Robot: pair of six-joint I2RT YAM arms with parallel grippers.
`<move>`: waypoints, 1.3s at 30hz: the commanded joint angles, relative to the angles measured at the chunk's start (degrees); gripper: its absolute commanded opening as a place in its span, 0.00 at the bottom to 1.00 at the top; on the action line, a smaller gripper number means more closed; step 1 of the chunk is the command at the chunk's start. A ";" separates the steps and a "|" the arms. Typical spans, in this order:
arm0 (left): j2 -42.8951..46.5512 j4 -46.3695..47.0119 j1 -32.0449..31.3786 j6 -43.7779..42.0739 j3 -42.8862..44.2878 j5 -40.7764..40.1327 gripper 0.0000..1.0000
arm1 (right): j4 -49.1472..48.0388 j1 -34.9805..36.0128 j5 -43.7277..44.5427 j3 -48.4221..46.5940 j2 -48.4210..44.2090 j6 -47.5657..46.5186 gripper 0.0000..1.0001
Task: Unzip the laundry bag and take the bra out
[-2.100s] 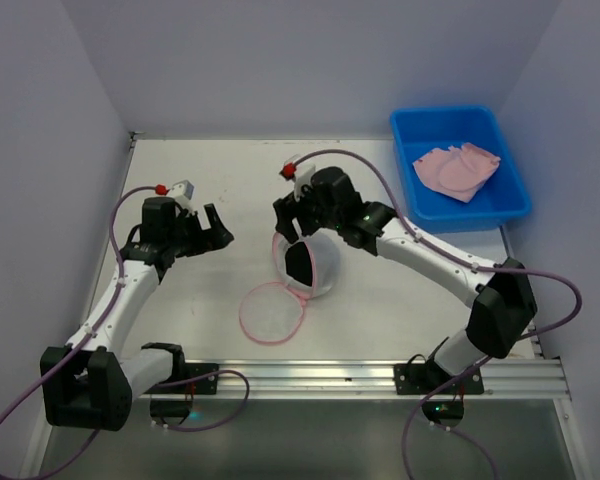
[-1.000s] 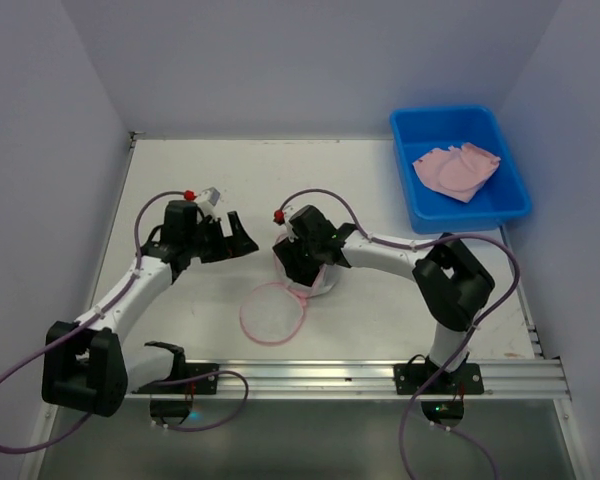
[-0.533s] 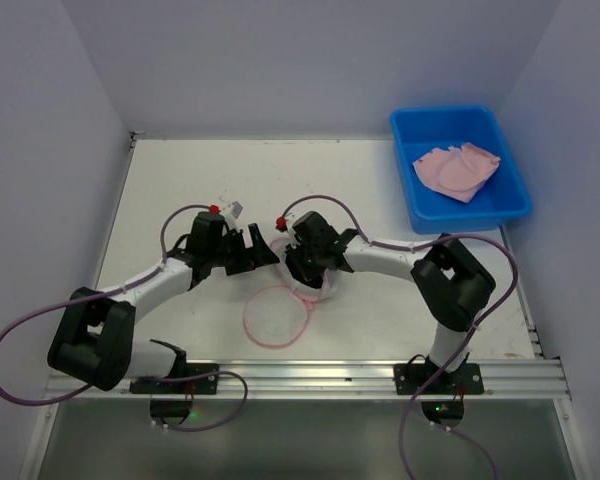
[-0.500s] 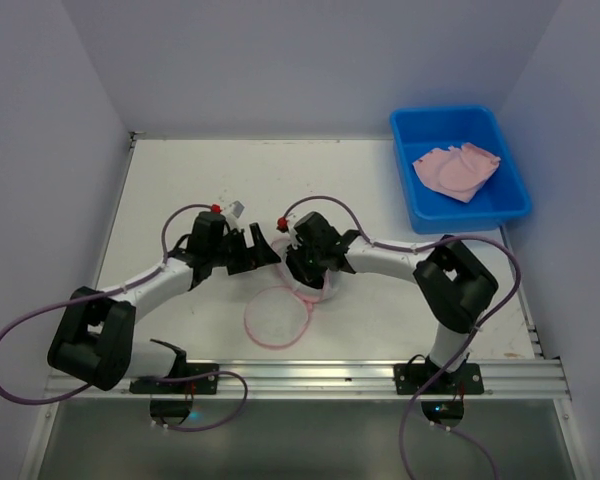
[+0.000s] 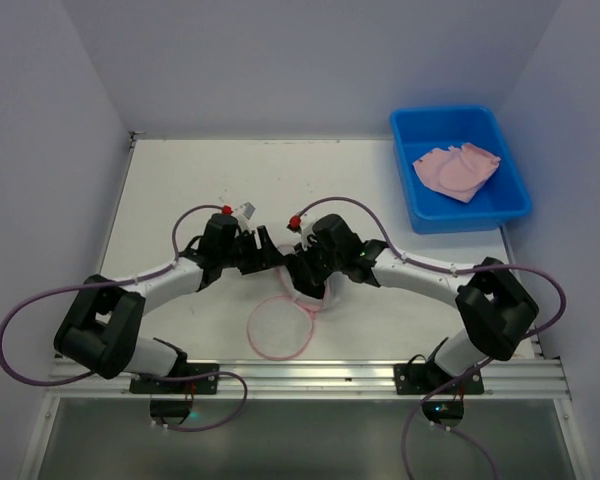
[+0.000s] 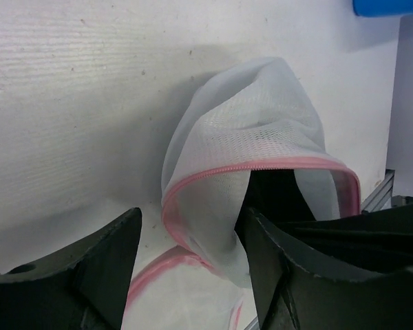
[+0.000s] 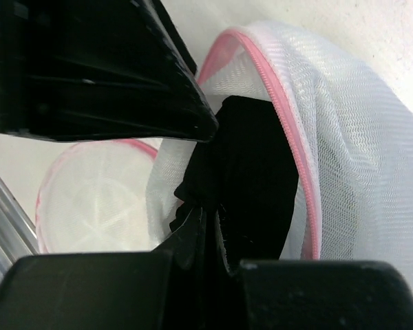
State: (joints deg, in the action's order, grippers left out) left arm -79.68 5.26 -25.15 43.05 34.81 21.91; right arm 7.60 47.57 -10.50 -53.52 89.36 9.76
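The laundry bag [image 5: 323,291] stands unzipped at mid-table, its round pink-rimmed lid flap [image 5: 280,328] lying flat in front of it. Something of black fabric [image 7: 258,165] fills the bag's mouth. My right gripper [image 5: 302,272] reaches into the opening, and its fingers [image 7: 210,213] are shut on the black fabric at the rim. My left gripper [image 5: 268,255] is open just left of the bag, and its jaws [image 6: 193,275] straddle the pink-trimmed edge [image 6: 193,185] without closing on it. The pale pink bra [image 5: 457,168] lies in the blue bin.
The blue plastic bin [image 5: 412,170] sits at the far right corner. Grey walls close in the table on three sides. A metal rail [image 5: 360,375] runs along the near edge. The two grippers are almost touching at the bag.
My left arm has swung right, from well left of the bag up to its rim. My right gripper lowered the bag to the table and has stayed at its opening.
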 commanded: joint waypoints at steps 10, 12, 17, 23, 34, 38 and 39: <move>-2.33 2.31 -2.01 -1.29 0.44 -4.24 0.05 | -7.24 -1.42 -8.20 5.79 -9.81 -0.44 0.00; -1.97 0.64 -2.01 -1.91 0.52 -5.21 0.00 | -11.18 -4.23 -12.06 8.86 -13.94 0.61 0.00; -1.97 -0.16 -1.92 -1.48 -0.09 -4.78 0.00 | -21.03 -8.81 -26.22 13.44 -22.82 6.67 0.00; -1.27 -0.25 -2.19 -0.42 0.35 -3.54 0.00 | -33.68 -8.72 -33.44 9.41 -24.94 16.32 0.00; 1.19 -3.49 -2.63 -0.24 0.17 -6.87 0.00 | -44.09 -13.02 -21.24 -1.49 -23.00 19.34 0.00; 1.63 -7.26 -2.71 -0.42 0.44 -9.60 0.00 | -23.98 -18.55 -7.50 -11.14 -23.97 7.34 0.00; 1.63 -7.80 -2.63 -0.42 0.61 -10.04 0.00 | -17.42 -19.79 -4.03 -12.21 -23.80 5.73 0.00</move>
State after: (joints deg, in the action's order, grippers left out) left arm -79.59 0.64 -27.53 42.89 34.81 15.05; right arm -22.98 30.70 -28.21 -60.10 66.39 23.73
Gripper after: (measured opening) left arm 0.009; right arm 0.029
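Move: The right hand already holds the black bra inside the open laundry bag. The blue bin lies about 26 cm ahead of it and 38 cm to its right, slightly lower, with the pink cloth in its middle; the bag's middle is about 3 cm right and 1 cm back. The left hand, fingers open, has the bag's zipper rim about 1 cm back and 2 cm below; from it, the bag's round lid lies some 15 cm straight back, flat on the table. Up, slowly at first and then fast, the right hand draws the bra out of the bag by some 33 cm, keeping its pinch; its wrist turns nearly 60 degrees, from fingers slanting down to just above level, and it finishes swinging forward and right. The left hand sinks about 2 cm, closes on the zipper rim early on and stays there, holding the bag back. ##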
